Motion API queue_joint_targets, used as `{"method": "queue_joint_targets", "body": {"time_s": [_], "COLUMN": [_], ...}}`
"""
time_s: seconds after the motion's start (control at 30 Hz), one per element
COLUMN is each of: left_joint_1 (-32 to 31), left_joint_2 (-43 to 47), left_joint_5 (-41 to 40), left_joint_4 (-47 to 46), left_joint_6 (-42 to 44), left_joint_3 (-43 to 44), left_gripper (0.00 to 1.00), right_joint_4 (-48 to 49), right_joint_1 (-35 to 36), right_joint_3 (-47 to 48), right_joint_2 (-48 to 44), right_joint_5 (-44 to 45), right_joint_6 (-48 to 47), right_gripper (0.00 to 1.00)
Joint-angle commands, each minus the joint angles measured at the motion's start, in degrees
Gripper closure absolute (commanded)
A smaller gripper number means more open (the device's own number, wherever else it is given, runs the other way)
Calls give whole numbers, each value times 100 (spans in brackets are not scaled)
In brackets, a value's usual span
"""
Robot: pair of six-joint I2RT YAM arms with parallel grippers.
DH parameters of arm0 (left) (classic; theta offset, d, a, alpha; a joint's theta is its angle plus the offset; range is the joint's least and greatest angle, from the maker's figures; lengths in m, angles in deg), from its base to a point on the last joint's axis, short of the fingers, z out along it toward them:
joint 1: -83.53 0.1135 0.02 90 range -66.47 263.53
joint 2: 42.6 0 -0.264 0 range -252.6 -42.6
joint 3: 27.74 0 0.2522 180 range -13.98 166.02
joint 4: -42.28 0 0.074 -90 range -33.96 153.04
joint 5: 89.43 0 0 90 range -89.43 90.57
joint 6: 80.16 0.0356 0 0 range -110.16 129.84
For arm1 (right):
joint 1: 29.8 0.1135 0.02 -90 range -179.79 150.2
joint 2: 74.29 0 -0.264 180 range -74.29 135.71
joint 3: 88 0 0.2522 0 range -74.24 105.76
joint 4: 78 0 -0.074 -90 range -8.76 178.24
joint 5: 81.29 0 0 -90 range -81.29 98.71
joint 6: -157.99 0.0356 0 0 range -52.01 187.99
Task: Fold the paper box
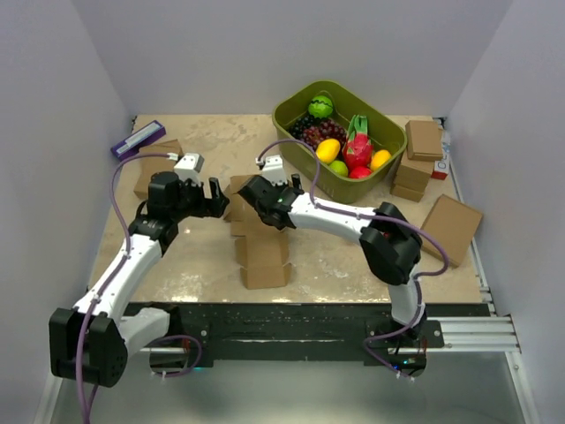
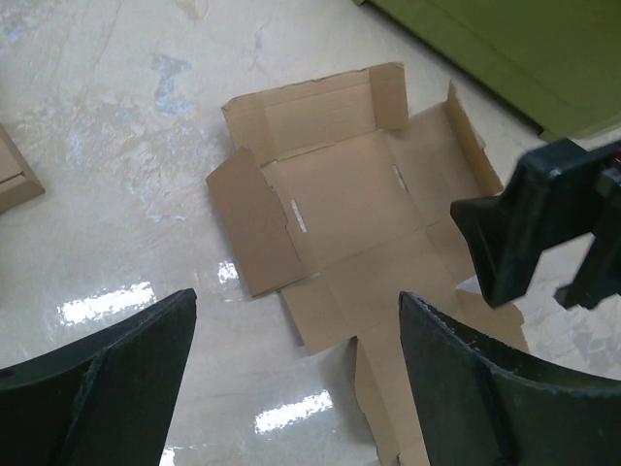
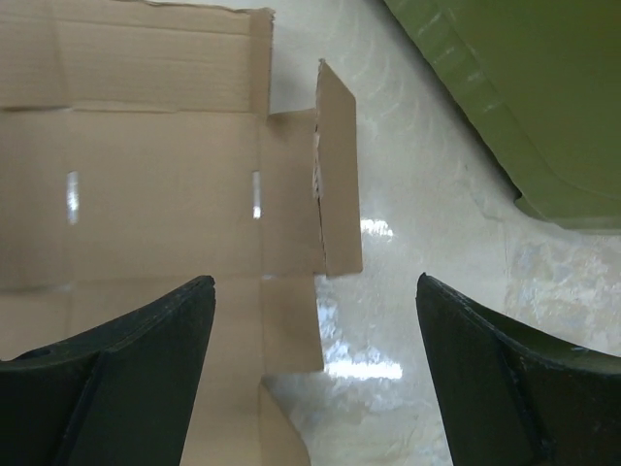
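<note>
The paper box lies opened out on the table as a brown die-cut sheet with creases. In the left wrist view the paper box has its side flaps partly raised. My left gripper hovers over the sheet's far left edge. Its jaws are open, with only table and one flap edge between them. My right gripper hangs over the sheet's far end, facing the left one. It is open and empty above an upright flap. The right gripper's black body shows in the left wrist view.
A green basket of fruit stands at the back, close to the sheet's right side. Stacks of ready-made brown boxes sit at the far right. A larger flat brown box lies in front of them. More boxes and a purple device are back left.
</note>
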Motion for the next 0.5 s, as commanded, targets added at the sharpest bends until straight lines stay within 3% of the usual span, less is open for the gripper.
{"method": "queue_joint_targets", "body": {"time_s": [0.0, 0.1, 0.23, 0.43, 0.47], "left_joint_1": [-50, -59, -50, -50, -50], "left_joint_2": [-327, -730, -1311, -1391, -1400], "left_joint_5": [-203, -141, -123, -80, -27], "left_joint_4": [4, -23, 197, 118, 66], "left_joint_6": [161, 179, 275, 302, 302], "left_joint_3": [260, 418, 700, 638, 621], "left_gripper": [11, 11, 11, 10, 10], "right_joint_4": [-47, 288, 535, 614, 580], "right_joint_1": [-276, -365, -383, -383, -391], "right_joint_3": [542, 594, 621, 463, 445], "right_joint_2": [389, 522, 654, 557, 540], "right_joint_5": [421, 351, 246, 105, 113], "right_joint_6": [-134, -433, -786, -847, -865], "right_gripper": [15, 22, 42, 66, 76]}}
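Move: The paper box lies unfolded. Its raised right flap is about 7 cm ahead of the right hand, 1 cm right and 5 cm below. The far flap is 11 cm ahead and 8 cm left of that hand; the green basket's middle is some 19 cm ahead, 14 cm right. For the left hand, the raised left flap lies about 6 cm ahead, 1 cm right and 11 cm below, the far flap roughly 11 cm ahead, 8 cm right. The right fingers come down astride the near end of the raised right flap, the hand going about 4 cm forward and 3 cm down while they close from wide to about a third open; a squeeze on the cardboard can't be seen. The left hand, fingers staying wide open, sinks some 5 cm towards the left flap, edges 2 cm forward and tips about 10 degrees further down. ##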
